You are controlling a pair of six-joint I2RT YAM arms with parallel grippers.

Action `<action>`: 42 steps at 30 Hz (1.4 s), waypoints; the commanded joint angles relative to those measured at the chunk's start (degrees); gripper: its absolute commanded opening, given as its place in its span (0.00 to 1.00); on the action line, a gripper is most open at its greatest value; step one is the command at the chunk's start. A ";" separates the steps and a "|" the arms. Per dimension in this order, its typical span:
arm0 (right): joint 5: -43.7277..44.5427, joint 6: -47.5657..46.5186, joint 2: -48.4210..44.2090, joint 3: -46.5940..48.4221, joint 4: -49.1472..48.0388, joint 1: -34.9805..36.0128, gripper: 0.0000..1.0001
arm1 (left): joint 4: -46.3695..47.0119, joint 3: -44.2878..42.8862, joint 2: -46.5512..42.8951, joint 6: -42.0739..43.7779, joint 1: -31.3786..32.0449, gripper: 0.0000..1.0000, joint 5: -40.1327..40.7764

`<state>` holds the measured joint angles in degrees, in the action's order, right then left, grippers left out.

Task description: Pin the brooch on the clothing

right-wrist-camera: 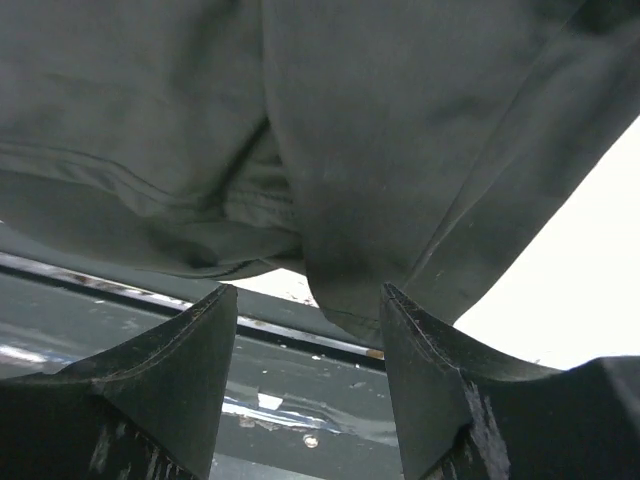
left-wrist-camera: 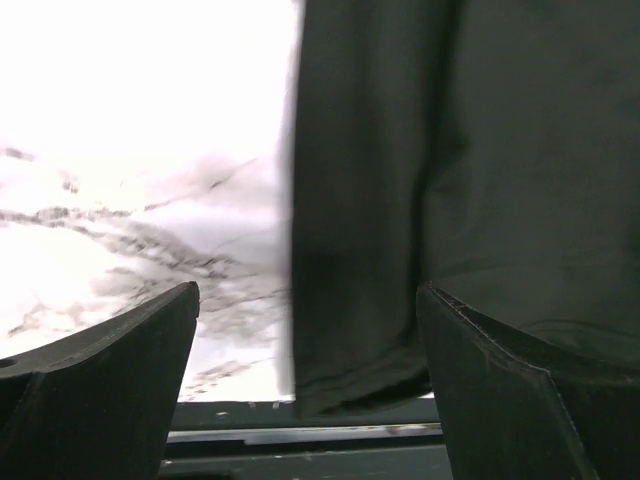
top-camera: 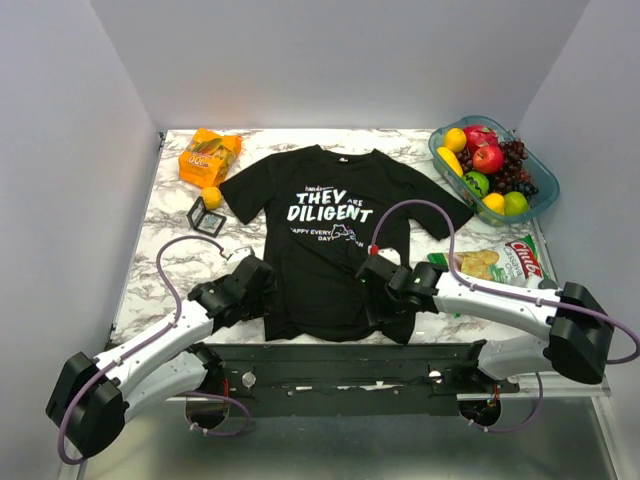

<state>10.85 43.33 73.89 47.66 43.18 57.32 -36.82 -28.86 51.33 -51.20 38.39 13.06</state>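
The black T-shirt [top-camera: 330, 230] with white print lies flat in the middle of the marble table, its hem at the near edge. My left gripper [top-camera: 262, 275] is open at the shirt's lower left side edge. In the left wrist view [left-wrist-camera: 308, 330] the shirt [left-wrist-camera: 460, 150] edge lies between the spread fingers [left-wrist-camera: 100, 380]. My right gripper [top-camera: 372, 270] is open over the shirt's lower right part. In the right wrist view [right-wrist-camera: 305, 320] a fold of the shirt [right-wrist-camera: 380, 120] hem hangs between the fingers [right-wrist-camera: 450, 390]. The brooch does not show in any view.
An orange snack bag [top-camera: 209, 155], a small orange ball [top-camera: 211, 197] and a black wire-frame cube [top-camera: 206, 216] sit left of the shirt. A fruit basket [top-camera: 545, 190] stands at the back right, with a chips bag [top-camera: 500, 262] nearer. A dark rail [top-camera: 340, 365] runs along the near edge.
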 commanded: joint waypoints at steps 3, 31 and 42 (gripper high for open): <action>1.62 4.57 3.10 -1.95 0.68 1.22 0.67 | 3.15 2.93 3.33 -0.75 0.72 0.91 -3.47; 6.11 6.33 2.49 -5.82 1.72 1.22 0.48 | 9.48 7.77 2.11 -3.03 0.81 0.28 -6.73; 10.68 8.96 -6.91 -6.70 11.66 0.95 0.01 | 3.52 5.23 -3.78 -4.26 0.72 0.03 -1.82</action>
<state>16.93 49.78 70.85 42.06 48.10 58.17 -28.47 -21.63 51.00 -54.54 39.03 6.92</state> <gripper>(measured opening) 0.019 0.065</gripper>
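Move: The clothing's near left hem corner lies about 3 cm below the left hand, 2 cm to its right and 1 cm back; the small black case stands some 20 cm ahead and 12 cm to the left of that hand. The near right hem corner is roughly 4 cm below the right hand, 3 cm to its right and 1 cm back; the green chip bag lies some 12 cm ahead and 23 cm to the right of that hand. Both hands sink 3–4 cm, edge right and pinch the clothing's hem corners; the right lifts about 2 cm. ##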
